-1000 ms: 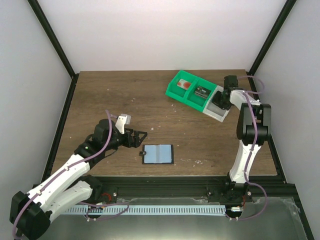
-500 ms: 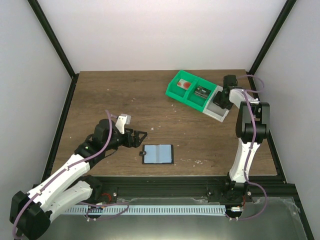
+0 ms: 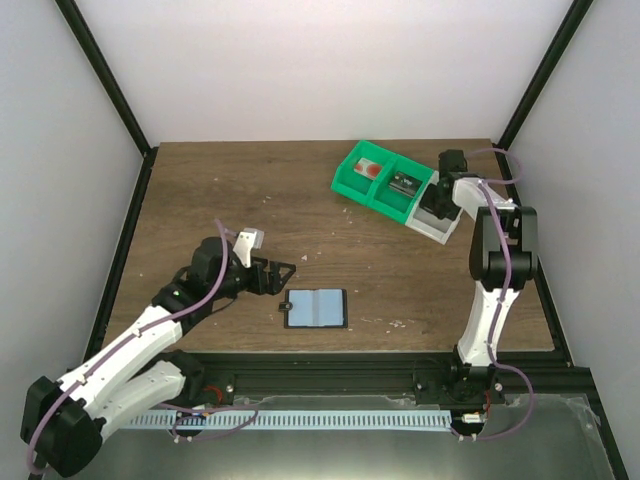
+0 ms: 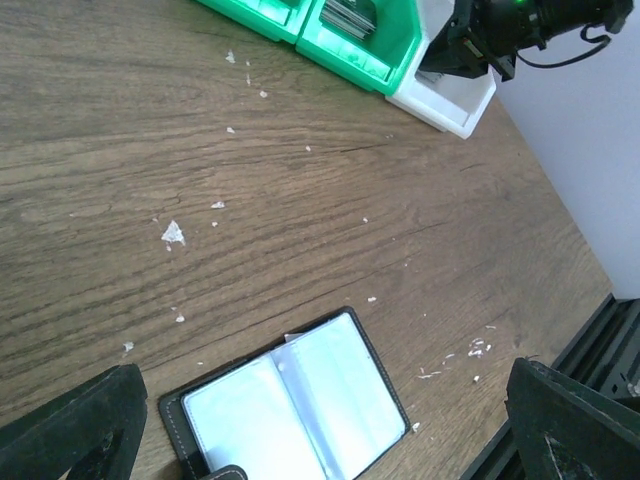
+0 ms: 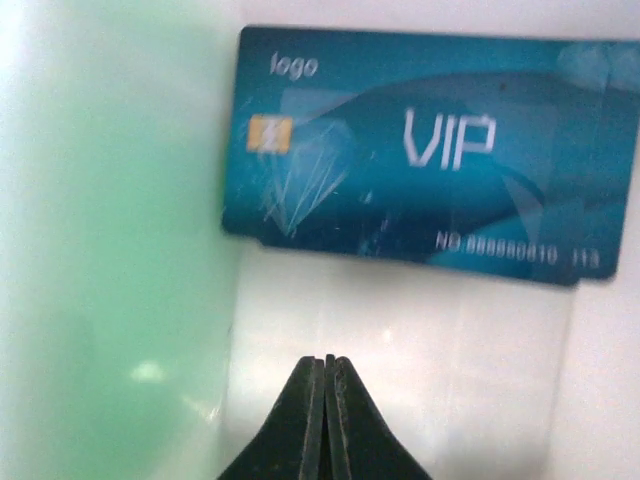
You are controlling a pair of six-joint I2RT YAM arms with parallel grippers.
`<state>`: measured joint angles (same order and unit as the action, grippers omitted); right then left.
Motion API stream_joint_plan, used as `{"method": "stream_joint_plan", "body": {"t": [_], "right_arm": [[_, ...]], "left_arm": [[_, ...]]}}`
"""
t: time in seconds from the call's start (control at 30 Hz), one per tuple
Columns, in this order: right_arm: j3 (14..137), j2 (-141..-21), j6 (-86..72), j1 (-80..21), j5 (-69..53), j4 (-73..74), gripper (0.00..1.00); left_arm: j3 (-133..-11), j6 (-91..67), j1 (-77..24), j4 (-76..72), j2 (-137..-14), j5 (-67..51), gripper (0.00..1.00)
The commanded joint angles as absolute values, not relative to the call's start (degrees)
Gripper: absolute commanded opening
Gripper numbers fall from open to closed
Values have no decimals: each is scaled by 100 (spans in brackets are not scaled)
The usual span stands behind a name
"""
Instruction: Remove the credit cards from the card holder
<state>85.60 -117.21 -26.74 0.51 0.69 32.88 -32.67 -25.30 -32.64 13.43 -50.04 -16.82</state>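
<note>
The card holder (image 3: 316, 308) lies open on the wooden table, its two pale blue panels up (image 4: 295, 400); a small pale corner pokes out at the top of its fold. My left gripper (image 3: 275, 275) hovers just left of it, open, and the holder shows between its fingers (image 4: 70, 430) in the left wrist view. A blue VIP credit card (image 5: 430, 150) lies flat on the floor of the white bin (image 3: 442, 228). My right gripper (image 5: 327, 365) is shut and empty above that bin, its tips just short of the card (image 3: 437, 200).
A green bin (image 3: 380, 178) with two compartments adjoins the white one at the back right; one holds a red-and-white item (image 3: 370, 170), the other a dark card (image 3: 403, 184). Small white flecks dot the table (image 4: 173, 233). A black frame rail (image 3: 400, 365) runs along the near edge.
The right arm's wrist has shifted slightly left over the white bin. The left arm and the card holder have stayed put.
</note>
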Motion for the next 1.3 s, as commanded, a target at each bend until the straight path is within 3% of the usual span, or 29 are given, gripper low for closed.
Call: {"method": "stream_joint_plan", "body": {"t": [0.0,0.3,0.73,0.87,0.97,1.27], "right_arm": [[8135,-10875,-2689,-44,82,3527,1],[6987,-8967,-2536,-129,-1023,3460,14],[4705,-6663,-3621,-1474,-2650,2394,23],[4137,-6646,-4052,-2166,-2780,1981,23],[3819,-6811,-4368,-2738,-2764,1558,23],[3754,-8085,-4906,-4046,-2795,433,22]], "left_arm": [[-3201,-2695,-3252,1146,-5115,-1945,100],[-2543,-3594,-3264,12,-5834,-3151,77],[-1923,-4510,-3295,-1610,-7052,-3541,83],[-1971,-4388,-3291,-1627,-7379,-3338,83],[-2030,-4321,-3291,-1657,-7615,-3325,78],[-2338,-3962,-3295,-908,-7719,-2831,72]]}}
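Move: The open, emptied card holder lies roughly 30 cm back and 31 cm to the left of the right hand, and a few centimetres lower. Close by that hand, the blue card is about 2 cm ahead, 4 cm to its right and 2 cm below; the green box is some 8 cm ahead and 12 cm to its left. From the left hand, the card holder is about 5 cm back, 7 cm to the right and 15 cm below. Both hands head for the card holder. The right leaves the blue card behind, rises about 13 cm, swings back and left by some 27 cm each way, then sinks beside the holder's right page, turning counter-clockwise, fingers swinging leftward and parting slightly. The left sinks about 13 cm, drifting right, to the holder's left edge, tipping down and narrowing its wide-open fingers a little; contact can't be made out. ##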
